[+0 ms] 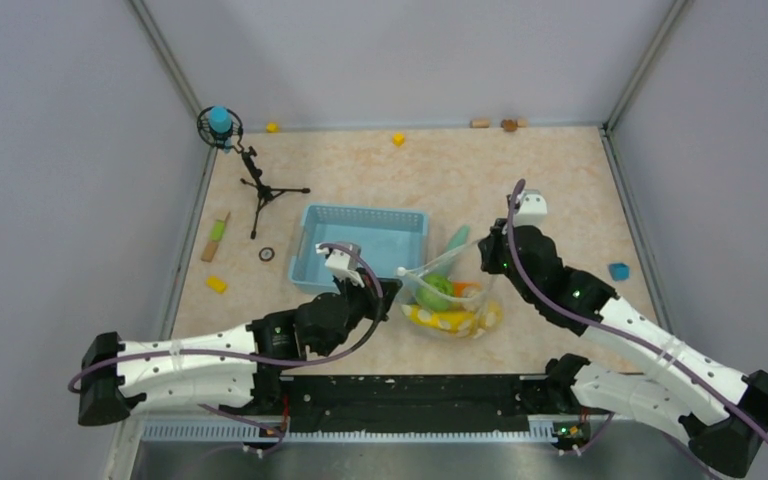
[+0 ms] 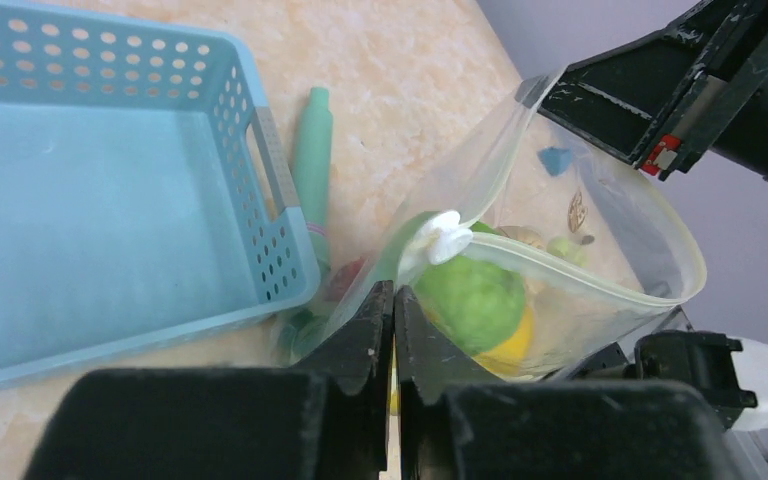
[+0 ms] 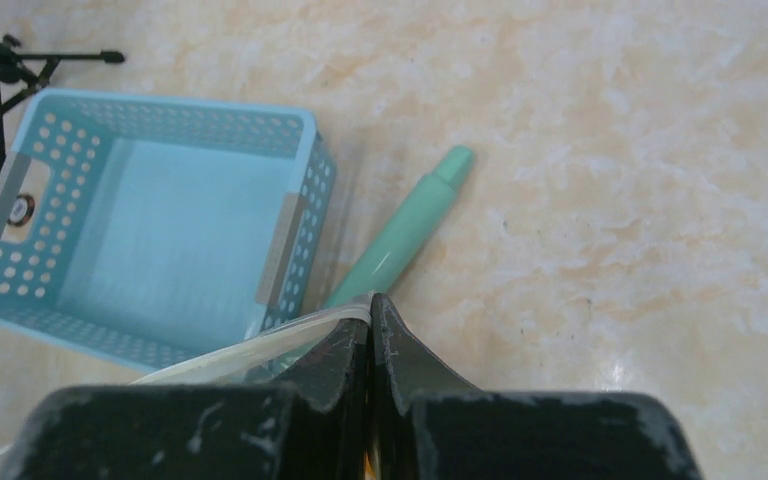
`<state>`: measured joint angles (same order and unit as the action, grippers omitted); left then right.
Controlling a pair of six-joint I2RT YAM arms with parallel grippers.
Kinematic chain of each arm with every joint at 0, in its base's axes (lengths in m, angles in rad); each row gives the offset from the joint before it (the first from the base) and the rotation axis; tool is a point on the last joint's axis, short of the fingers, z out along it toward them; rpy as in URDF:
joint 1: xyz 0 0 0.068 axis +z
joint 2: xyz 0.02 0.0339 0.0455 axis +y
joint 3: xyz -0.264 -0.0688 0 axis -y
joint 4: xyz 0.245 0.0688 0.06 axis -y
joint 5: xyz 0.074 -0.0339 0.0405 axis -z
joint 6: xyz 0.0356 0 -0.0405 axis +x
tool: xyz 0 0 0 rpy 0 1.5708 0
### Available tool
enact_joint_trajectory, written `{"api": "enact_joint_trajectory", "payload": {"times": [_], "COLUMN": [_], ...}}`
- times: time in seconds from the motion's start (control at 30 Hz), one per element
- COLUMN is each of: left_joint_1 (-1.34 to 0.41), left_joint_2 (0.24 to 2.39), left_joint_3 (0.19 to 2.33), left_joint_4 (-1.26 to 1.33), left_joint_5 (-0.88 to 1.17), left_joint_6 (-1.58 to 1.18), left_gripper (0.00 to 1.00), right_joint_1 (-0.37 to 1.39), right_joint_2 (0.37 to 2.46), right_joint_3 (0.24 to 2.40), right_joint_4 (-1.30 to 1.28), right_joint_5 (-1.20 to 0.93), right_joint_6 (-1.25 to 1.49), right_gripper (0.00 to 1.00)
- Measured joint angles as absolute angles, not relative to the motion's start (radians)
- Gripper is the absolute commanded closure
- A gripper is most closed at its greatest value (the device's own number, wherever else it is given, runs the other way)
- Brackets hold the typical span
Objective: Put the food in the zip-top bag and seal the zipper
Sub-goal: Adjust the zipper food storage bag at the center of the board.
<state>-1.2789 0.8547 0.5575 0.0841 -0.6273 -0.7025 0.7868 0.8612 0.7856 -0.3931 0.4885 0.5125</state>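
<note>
The clear zip-top bag (image 1: 484,312) lies right of the basket with the food inside it: a green fruit (image 1: 434,291), an orange piece (image 1: 467,291) and a yellow banana (image 1: 448,321). In the left wrist view the green fruit (image 2: 472,300) shows through the plastic. There the zipper (image 2: 580,282) curves in a wide loop, its white slider (image 2: 445,238) at the near end. My left gripper (image 2: 394,298) is shut on the bag's side just below the slider. My right gripper (image 3: 370,305) is shut on the far end of the zipper (image 3: 260,345), holding it up.
A light-blue basket (image 1: 312,225) stands left of the bag, and a teal stick (image 3: 400,235) lies between them. A black tripod (image 1: 260,190) stands at the back left. Small yellow blocks (image 1: 217,284) and a blue block (image 1: 618,271) are scattered about. Walls enclose the table.
</note>
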Motion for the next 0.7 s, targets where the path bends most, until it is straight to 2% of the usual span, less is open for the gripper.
{"api": "enact_joint_trajectory", "payload": {"times": [0.17, 0.23, 0.33, 0.53, 0.7], "left_joint_1": [-1.217, -1.195, -1.155, -1.064, -1.061], "left_joint_2": [0.831, 0.828, 0.828, 0.818, 0.825], "left_joint_3": [0.529, 0.504, 0.465, 0.355, 0.323], "left_joint_4": [0.145, 0.168, 0.204, 0.370, 0.495], "left_joint_5": [-0.581, -0.558, -0.514, -0.309, -0.118], "left_joint_6": [-0.634, -0.603, -0.565, -0.448, -0.342], "left_gripper": [0.36, 0.26, 0.16, 0.04, 0.03], "right_joint_1": [0.715, 0.694, 0.674, 0.633, 0.616], "right_joint_2": [0.913, 0.934, 0.943, 0.944, 0.948], "right_joint_3": [0.775, 0.771, 0.755, 0.726, 0.726], "right_joint_4": [-0.282, -0.258, -0.224, -0.194, -0.194], "right_joint_5": [0.495, 0.498, 0.490, 0.438, 0.419], "right_joint_6": [0.471, 0.460, 0.451, 0.445, 0.445], "right_gripper": [1.00, 1.00, 1.00, 1.00, 1.00]}}
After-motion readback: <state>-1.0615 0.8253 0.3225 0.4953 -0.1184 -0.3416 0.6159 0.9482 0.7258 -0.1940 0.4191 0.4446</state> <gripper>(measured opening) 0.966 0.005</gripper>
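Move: The left fingers are shut on the left end of the zipper bag's rim; the food-filled middle of the bag lies about 10 cm to their right, 1 cm ahead and 13 cm below, with the white slider some 2 cm ahead and 1 cm right. From that hand the blue basket is 12 cm ahead, 8 cm left. The right hand still pinches the rim's other end: bag middle 7 cm back, 6 cm left, 13 cm below; teal bottle 2 cm ahead, 6 cm left. Open the left gripper wide to release the bag's rim, easing it forward-left and down by about 3 cm each. Then bring it back and right to nearly its starting spot, slightly lower, rolling in some 20 degrees clockwise with the fingers tipping up. Meanwhile keep the right pinch and draw its end of the rim about 4 cm forward, a little right and down. ##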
